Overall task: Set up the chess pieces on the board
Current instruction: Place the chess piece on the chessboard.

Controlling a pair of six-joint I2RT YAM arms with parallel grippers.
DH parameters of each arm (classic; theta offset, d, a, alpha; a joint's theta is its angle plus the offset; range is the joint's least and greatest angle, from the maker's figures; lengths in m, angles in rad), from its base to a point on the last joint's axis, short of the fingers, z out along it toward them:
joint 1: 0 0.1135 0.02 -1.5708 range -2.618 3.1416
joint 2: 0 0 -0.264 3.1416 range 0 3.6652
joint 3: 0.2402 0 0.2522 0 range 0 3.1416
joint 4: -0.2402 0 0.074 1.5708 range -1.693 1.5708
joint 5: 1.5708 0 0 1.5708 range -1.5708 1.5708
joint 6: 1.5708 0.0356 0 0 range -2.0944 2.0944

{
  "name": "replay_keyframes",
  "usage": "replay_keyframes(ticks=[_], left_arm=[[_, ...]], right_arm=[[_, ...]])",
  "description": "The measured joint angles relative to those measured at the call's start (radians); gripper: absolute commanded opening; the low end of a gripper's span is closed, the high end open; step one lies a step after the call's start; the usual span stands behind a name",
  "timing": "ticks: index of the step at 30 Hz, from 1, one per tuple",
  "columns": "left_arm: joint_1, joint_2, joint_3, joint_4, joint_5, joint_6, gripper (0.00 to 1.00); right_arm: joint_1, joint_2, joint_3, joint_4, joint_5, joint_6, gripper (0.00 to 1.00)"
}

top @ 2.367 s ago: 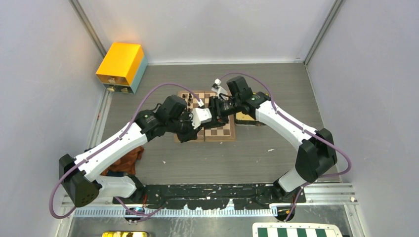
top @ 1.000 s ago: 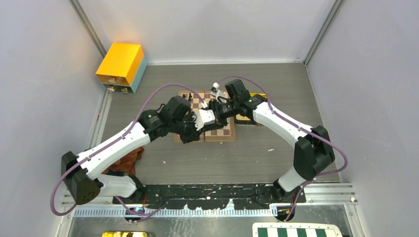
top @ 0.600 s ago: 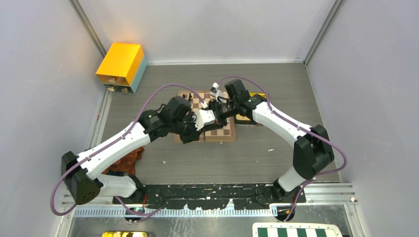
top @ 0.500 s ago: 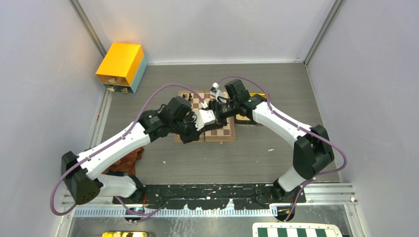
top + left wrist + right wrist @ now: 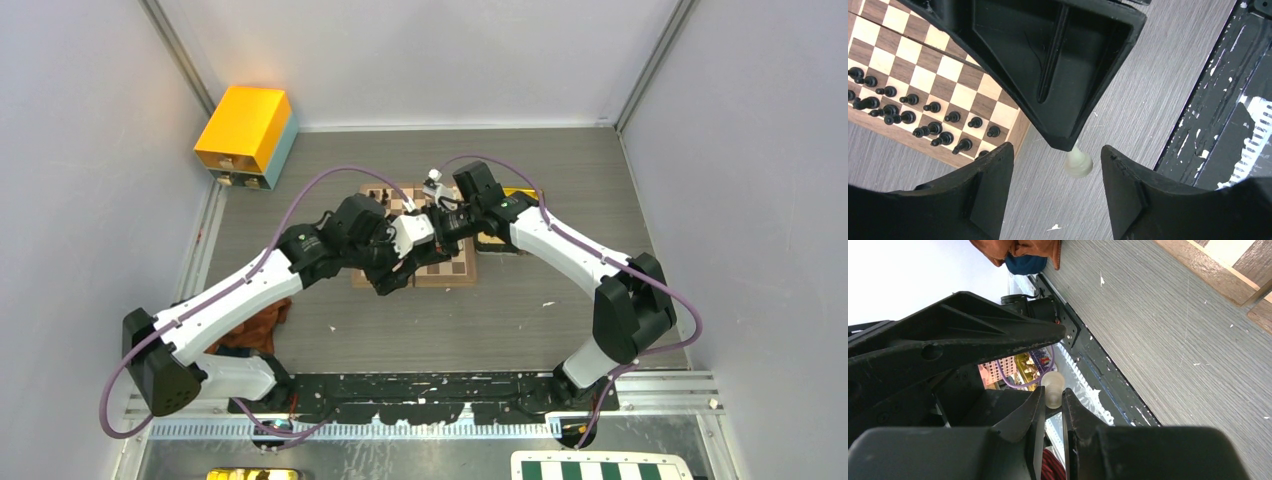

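The two grippers meet tip to tip above the middle of the board [image 5: 445, 267]. My right gripper [image 5: 1052, 407] is shut on a cream-white chess piece [image 5: 1052, 388], whose round base sticks out past the fingertips. In the left wrist view the same white piece [image 5: 1078, 163] hangs from the right gripper's black fingers [image 5: 1068, 100], between the spread fingers of my left gripper [image 5: 1057, 192]. The left gripper is open and touches nothing. Several black chess pieces [image 5: 930, 122] stand in two rows along one edge of the board [image 5: 923, 80].
A yellow box [image 5: 247, 135] stands at the far left corner. A brown cloth [image 5: 258, 325] lies by the left arm. A gold tray [image 5: 497, 241] peeks out under the right arm. A green-and-white checkered board [image 5: 600, 468] lies beyond the black base rail [image 5: 420, 395].
My left gripper's jaws have spread apart and let go of the white piece, which stays in the right gripper. Both arms have hardly shifted.
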Motion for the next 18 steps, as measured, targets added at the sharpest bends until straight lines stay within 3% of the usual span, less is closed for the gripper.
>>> replay_keyframes(ticks=[9,18], left_arm=[[0.000,-0.056,-0.031,0.022,-0.041,-0.064,0.67],[0.000,-0.145,-0.052,0.069,-0.159,-0.222,0.67]], right_arm=[[0.000,0.000,0.029,-0.062,0.092,-0.051,0.01],[0.000,0.014,0.195,-0.250,0.433,-0.238,0.01]])
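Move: The right hand already holds the white chess piece; the right half of the chessboard lies about 19 cm ahead of it, 9 cm to its right and 18 cm below. From that hand, a standing white piece is some 16 cm ahead and 12 cm right, the nearest black pieces about 11 cm ahead and 6 cm left, and the yellow tray roughly 21 cm ahead and 24 cm right. From the empty left hand, that board half is about 19 cm ahead, 6 cm right and 17 cm below. With its fingers still shut on the white piece, the right hand sets off slowly and then speeds up, going about 6 cm forward and some 3.5 cm right towards the right half of the board, while the wrist swings through nearly 30 degrees so the fingers point more steeply down. The left hand, already open and off the piece, backs out of the way, rising about 3 cm and drifting 2 cm left as it turns counter-clockwise, fingers staying open. ##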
